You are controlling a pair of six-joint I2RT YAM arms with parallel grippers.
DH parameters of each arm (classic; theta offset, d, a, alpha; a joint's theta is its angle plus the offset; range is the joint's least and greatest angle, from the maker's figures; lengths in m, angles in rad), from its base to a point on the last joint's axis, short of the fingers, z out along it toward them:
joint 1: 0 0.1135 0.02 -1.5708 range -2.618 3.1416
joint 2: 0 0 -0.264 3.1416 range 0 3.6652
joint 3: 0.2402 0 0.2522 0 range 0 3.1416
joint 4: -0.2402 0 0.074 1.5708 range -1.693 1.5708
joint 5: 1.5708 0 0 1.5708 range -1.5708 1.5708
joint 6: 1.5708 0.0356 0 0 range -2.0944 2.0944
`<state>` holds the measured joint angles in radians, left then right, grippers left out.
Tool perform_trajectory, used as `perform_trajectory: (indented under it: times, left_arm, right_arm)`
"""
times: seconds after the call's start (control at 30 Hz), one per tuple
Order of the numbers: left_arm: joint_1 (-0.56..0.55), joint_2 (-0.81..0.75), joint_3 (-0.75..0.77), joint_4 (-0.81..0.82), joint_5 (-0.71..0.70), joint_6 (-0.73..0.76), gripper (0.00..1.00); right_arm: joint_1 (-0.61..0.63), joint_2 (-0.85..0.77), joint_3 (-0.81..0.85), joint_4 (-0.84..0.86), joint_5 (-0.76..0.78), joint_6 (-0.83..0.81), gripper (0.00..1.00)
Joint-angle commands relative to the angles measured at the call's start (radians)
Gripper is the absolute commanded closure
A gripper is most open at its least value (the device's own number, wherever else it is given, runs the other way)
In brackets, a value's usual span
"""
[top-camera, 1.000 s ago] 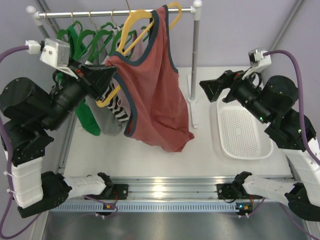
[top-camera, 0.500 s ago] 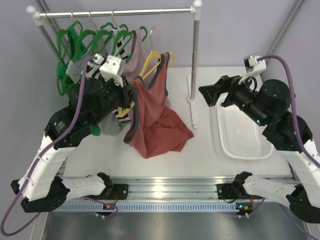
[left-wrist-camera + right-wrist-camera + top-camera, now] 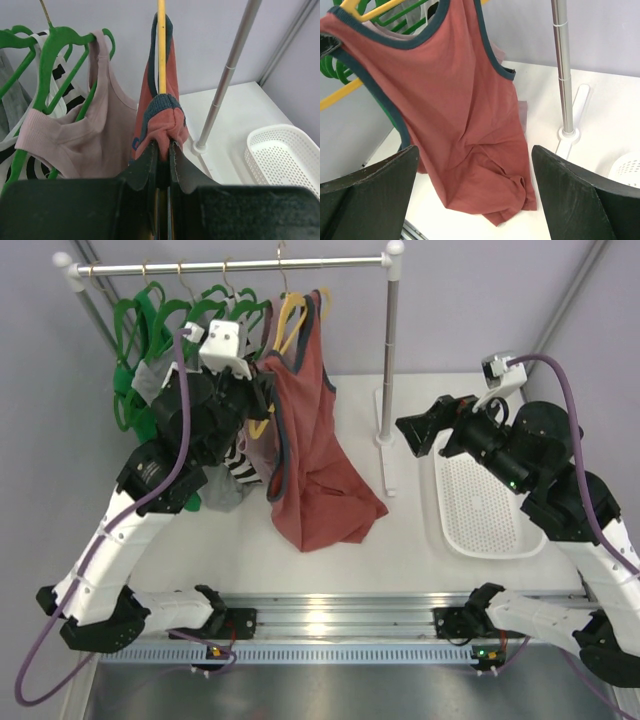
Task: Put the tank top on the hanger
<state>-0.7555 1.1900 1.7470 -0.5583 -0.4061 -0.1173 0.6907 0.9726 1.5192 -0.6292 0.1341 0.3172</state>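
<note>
The rust-red tank top (image 3: 315, 410) hangs on the yellow hanger (image 3: 291, 310) by the rail, and its hem trails on the table. The hanger's metal hook (image 3: 281, 262) crosses the rail; I cannot tell whether it rests on it. My left gripper (image 3: 262, 397) is shut on the hanger's lower arm, with the top's navy-trimmed shoulder bunched over it. In the left wrist view the hanger (image 3: 161, 50) is edge-on above the pinched tank top (image 3: 165, 122) and the left gripper (image 3: 162, 150). My right gripper (image 3: 410, 430) stands open to the right, apart from the tank top (image 3: 455, 115).
The rail (image 3: 230, 264) carries green hangers (image 3: 150, 320), a dusty-pink tank top (image 3: 85, 145) and a striped top (image 3: 240, 465). The rail's right post (image 3: 390, 350) stands between the arms. A white perforated basket (image 3: 480, 505) lies at the right.
The left arm has swung the hanger with the tank top down from near the camera to the rail. The right arm has hardly moved and stays open.
</note>
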Motion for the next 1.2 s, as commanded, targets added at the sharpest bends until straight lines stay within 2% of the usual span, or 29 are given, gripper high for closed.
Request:
perform_trajectory:
  times: [0.0,0.4,0.57,0.77,0.83,1.0,1.17]
  left_arm:
    - [0.047,0.029,0.062,0.175,0.016,-0.011,1.0]
    - [0.31,0.128,0.042,0.221,0.315,-0.159,1.0]
    - [0.335,0.111,-0.018,0.224,0.383,-0.186,1.0]
    - [0.355,0.076,-0.087,0.195,0.391,-0.197,1.0]
    - [0.357,0.06,-0.101,0.193,0.386,-0.197,0.95]
    - [0.358,0.031,-0.13,0.179,0.377,-0.193,0.75]
    - [0.358,0.008,-0.129,0.15,0.383,-0.185,0.63]
  right_arm:
    - [-0.01,-0.012,0.006,0.025,-0.002,0.005,0.06]
    - [-0.01,-0.02,0.001,0.011,-0.01,0.01,0.07]
    - [-0.01,-0.028,-0.014,0.013,-0.008,0.011,0.07]
    - [-0.01,-0.029,-0.031,0.022,-0.013,0.017,0.07]
    - [-0.011,-0.031,-0.033,0.026,-0.014,0.019,0.06]
    - [-0.01,-0.025,-0.042,0.029,-0.014,0.022,0.06]
    - [-0.01,-0.028,-0.051,0.031,-0.016,0.025,0.04]
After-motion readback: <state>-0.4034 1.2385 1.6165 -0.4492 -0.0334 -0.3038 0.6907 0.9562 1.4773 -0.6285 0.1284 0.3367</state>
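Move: The left hand still grips the near end of the yellow hanger wearing the red tank top. The spot on the rail for its hook lies some 22 cm ahead, straight in line, and 13 cm above. The nearest green hanger is roughly 14 cm ahead and 8 cm left, and the rail's post about 22 cm ahead and 18 cm right. From the right hand the rail spot is some 27 cm ahead, 24 cm left and 17 cm up. The left hand carries the hanger about 8 cm forward, lowers 5 cm at the rail, eases back and opens. ##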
